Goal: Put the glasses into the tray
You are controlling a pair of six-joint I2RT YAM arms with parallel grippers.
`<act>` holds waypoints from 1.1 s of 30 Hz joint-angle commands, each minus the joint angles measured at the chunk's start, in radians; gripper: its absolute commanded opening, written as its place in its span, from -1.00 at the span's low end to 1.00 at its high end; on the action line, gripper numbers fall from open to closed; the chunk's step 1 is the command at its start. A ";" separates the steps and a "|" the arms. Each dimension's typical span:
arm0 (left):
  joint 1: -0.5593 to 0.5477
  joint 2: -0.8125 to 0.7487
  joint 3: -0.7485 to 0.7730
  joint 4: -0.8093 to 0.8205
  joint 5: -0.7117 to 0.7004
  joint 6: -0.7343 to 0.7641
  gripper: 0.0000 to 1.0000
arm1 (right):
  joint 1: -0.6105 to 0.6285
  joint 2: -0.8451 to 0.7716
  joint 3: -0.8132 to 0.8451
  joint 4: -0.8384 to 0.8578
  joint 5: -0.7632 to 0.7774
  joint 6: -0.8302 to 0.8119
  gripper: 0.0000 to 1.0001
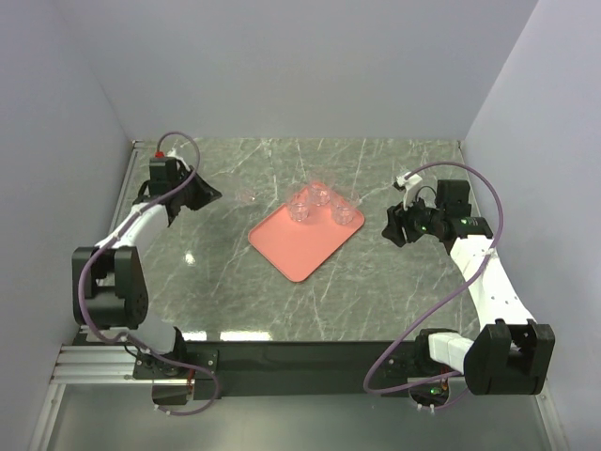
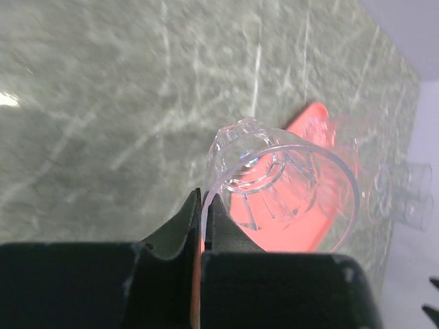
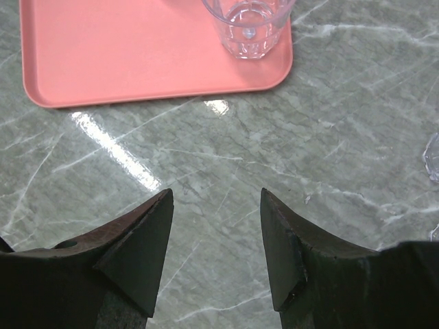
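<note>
My left gripper (image 2: 204,202) is shut on the rim of a clear glass (image 2: 274,178), one finger inside and one outside the wall. In the top view this gripper (image 1: 214,194) is left of the salmon-pink tray (image 1: 300,242), with the held glass (image 1: 246,195) faint at its tip. Three glasses (image 1: 320,195) stand on the tray's far end. My right gripper (image 1: 392,228) is open just right of the tray, nothing between its fingers. In the right wrist view this gripper (image 3: 216,199) hovers over bare marble, with the tray (image 3: 137,55) and one glass (image 3: 247,24) ahead.
The table is grey-green marble (image 1: 376,282) enclosed by pale walls at the back and both sides. A bit of another clear object (image 3: 433,156) shows at the right edge of the right wrist view. More glasses (image 2: 405,195) appear beyond the tray in the left wrist view.
</note>
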 commanded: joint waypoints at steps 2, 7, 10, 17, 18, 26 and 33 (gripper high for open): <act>-0.053 -0.097 -0.066 0.107 0.074 -0.009 -0.99 | -0.011 -0.021 -0.010 0.019 -0.013 -0.008 0.22; -0.111 -0.136 -0.117 0.143 0.083 -0.015 -0.99 | -0.011 -0.017 -0.010 0.019 -0.013 -0.009 0.22; -0.135 -0.139 -0.135 0.159 0.080 -0.017 -0.99 | -0.014 -0.019 -0.010 0.019 -0.011 -0.009 0.22; -0.204 -0.105 -0.157 0.177 0.066 -0.021 -0.99 | -0.018 -0.019 -0.012 0.018 -0.013 -0.011 0.22; -0.214 -0.100 -0.151 0.174 0.062 -0.020 -0.99 | -0.018 -0.019 -0.012 0.019 -0.013 -0.011 0.22; -0.270 -0.042 -0.114 0.169 0.027 -0.020 -0.99 | -0.018 -0.019 -0.012 0.017 -0.013 -0.011 0.22; -0.304 0.005 -0.080 0.156 -0.004 -0.017 -0.99 | -0.021 -0.017 -0.012 0.016 -0.014 -0.012 0.22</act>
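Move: The glass is already pinched by its rim in my left hand. The tray's bare left end, where it is headed, lies about 16 cm to the right, 7 cm back and 14 cm below; the tray's middle is some 25 cm right and 7 cm back. The nearest standing glass is roughly 23 cm right and level, the far-corner glass 30 cm right and 5 cm ahead. From my right hand that left end is about 32 cm left and 4 cm ahead. Keeping the rim pinched between shut fingers, I swing my left hand about 12 cm to the right and 6 cm back, from over the bare table to the tray's left end, turning it some 15 degrees clockwise on the way. Over the last stretch I start lowering the glass, about 4 cm down in all, beside the nearest standing glass. ##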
